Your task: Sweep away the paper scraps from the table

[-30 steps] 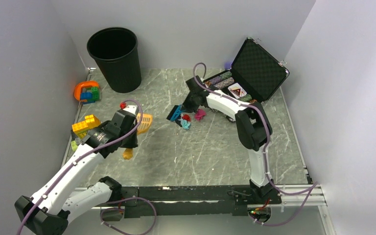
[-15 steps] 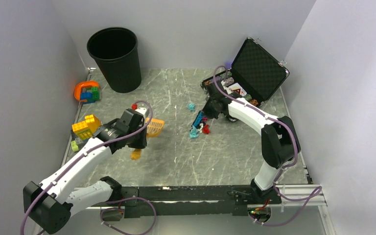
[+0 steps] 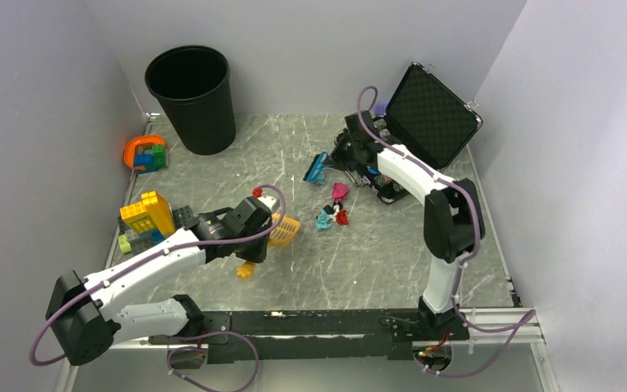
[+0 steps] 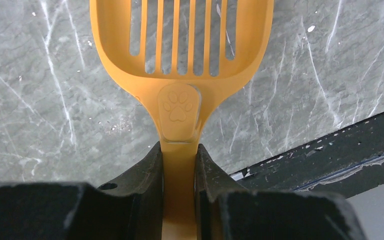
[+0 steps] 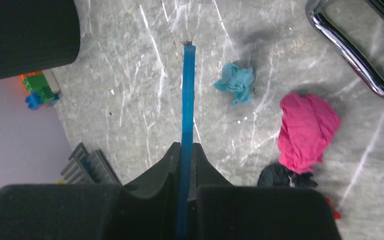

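Observation:
Pink [image 3: 340, 191], teal [image 3: 324, 219] and red [image 3: 342, 217] paper scraps lie in a loose cluster on the table [image 3: 375, 253], right of centre. My right gripper [image 3: 339, 155] is shut on a blue brush [image 3: 318, 167], just behind the cluster. In the right wrist view the brush [image 5: 187, 90] stands edge-on, with a teal scrap [image 5: 236, 81], a pink one [image 5: 305, 131] and a black one [image 5: 280, 176] to its right. My left gripper [image 3: 263, 233] is shut on the handle of an orange slotted scoop [image 3: 284, 230] [image 4: 180, 60], left of the scraps.
A black bin [image 3: 190, 96] stands at the back left. Toy bricks [image 3: 144, 214] and an orange holder [image 3: 144, 152] lie along the left edge. An open black case [image 3: 429, 114] sits at the back right. The metal rail [image 4: 330, 150] runs along the near edge.
My left arm has carried the scoop rightward toward the scraps. My right arm swept the scraps a little toward the near right, then drew the brush back behind them.

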### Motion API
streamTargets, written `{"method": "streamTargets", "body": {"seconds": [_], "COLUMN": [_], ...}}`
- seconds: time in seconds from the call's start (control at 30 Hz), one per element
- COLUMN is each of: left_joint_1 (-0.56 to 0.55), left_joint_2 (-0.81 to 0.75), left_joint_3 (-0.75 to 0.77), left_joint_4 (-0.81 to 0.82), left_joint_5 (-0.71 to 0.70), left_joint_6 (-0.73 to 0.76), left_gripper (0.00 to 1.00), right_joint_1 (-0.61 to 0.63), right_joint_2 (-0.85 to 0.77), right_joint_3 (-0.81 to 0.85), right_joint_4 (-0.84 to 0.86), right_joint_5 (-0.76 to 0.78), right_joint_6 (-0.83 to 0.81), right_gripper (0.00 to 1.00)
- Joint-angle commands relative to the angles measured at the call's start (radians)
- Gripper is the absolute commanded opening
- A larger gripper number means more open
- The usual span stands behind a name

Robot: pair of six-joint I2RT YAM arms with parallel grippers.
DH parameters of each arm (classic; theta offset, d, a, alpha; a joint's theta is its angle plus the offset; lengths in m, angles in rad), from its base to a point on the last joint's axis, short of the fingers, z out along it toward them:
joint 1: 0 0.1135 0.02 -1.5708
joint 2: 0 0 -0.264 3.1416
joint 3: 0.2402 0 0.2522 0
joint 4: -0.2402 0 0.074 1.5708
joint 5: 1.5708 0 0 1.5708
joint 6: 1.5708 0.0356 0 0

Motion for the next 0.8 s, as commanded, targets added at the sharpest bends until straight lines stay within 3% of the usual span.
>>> {"method": "streamTargets", "body": {"seconds": [0.0, 0.2, 0.57, 0.77], "left_joint_1": [-0.032, -0.072, -0.169, -0.203], "left_joint_2": [0.036, 0.092, 0.196, 0.274], "left_joint_3": [0.021, 0.038, 0.066, 0.095], "left_joint_4": [0.051, 0.069, 0.135, 0.163], "left_joint_5": [-0.027, -0.025, 0.007, 0.013], "left_joint_6": [-0.022, -0.006, 0.03, 0.07], "left_gripper": [0.0, 0.0, 0.0, 0.0], "right_joint_1": [-0.013, -0.053, -0.088, -0.091], "right_joint_2": [0.109, 0.164, -0.174, -0.286], "right_joint_3": [0.101, 0.1, -0.368, -0.375], "right_joint_4": [0.01, -0.107, 0.068, 0.083], "right_joint_5": [0.0, 0.082, 0.048, -0.028], "right_joint_6": [0.052, 0.095, 0.166, 0.035], "right_gripper": [0.0, 0.0, 0.0, 0.0]}}
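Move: The light-blue scrap by the right hand's brush lies about 4 cm ahead of that hand, 4 cm left and 12 cm below. The pink scrap is level with the hand and 2 cm right; the small pile is 6 cm back, straight below in line. The left hand, holding the dustpan, has the pile about 15 cm ahead, 22 cm right and 10 cm below. Right brush dips about 6 cm, then sweeps scraps back-right some 11 cm; left dustpan nears pile, rightward and down. ##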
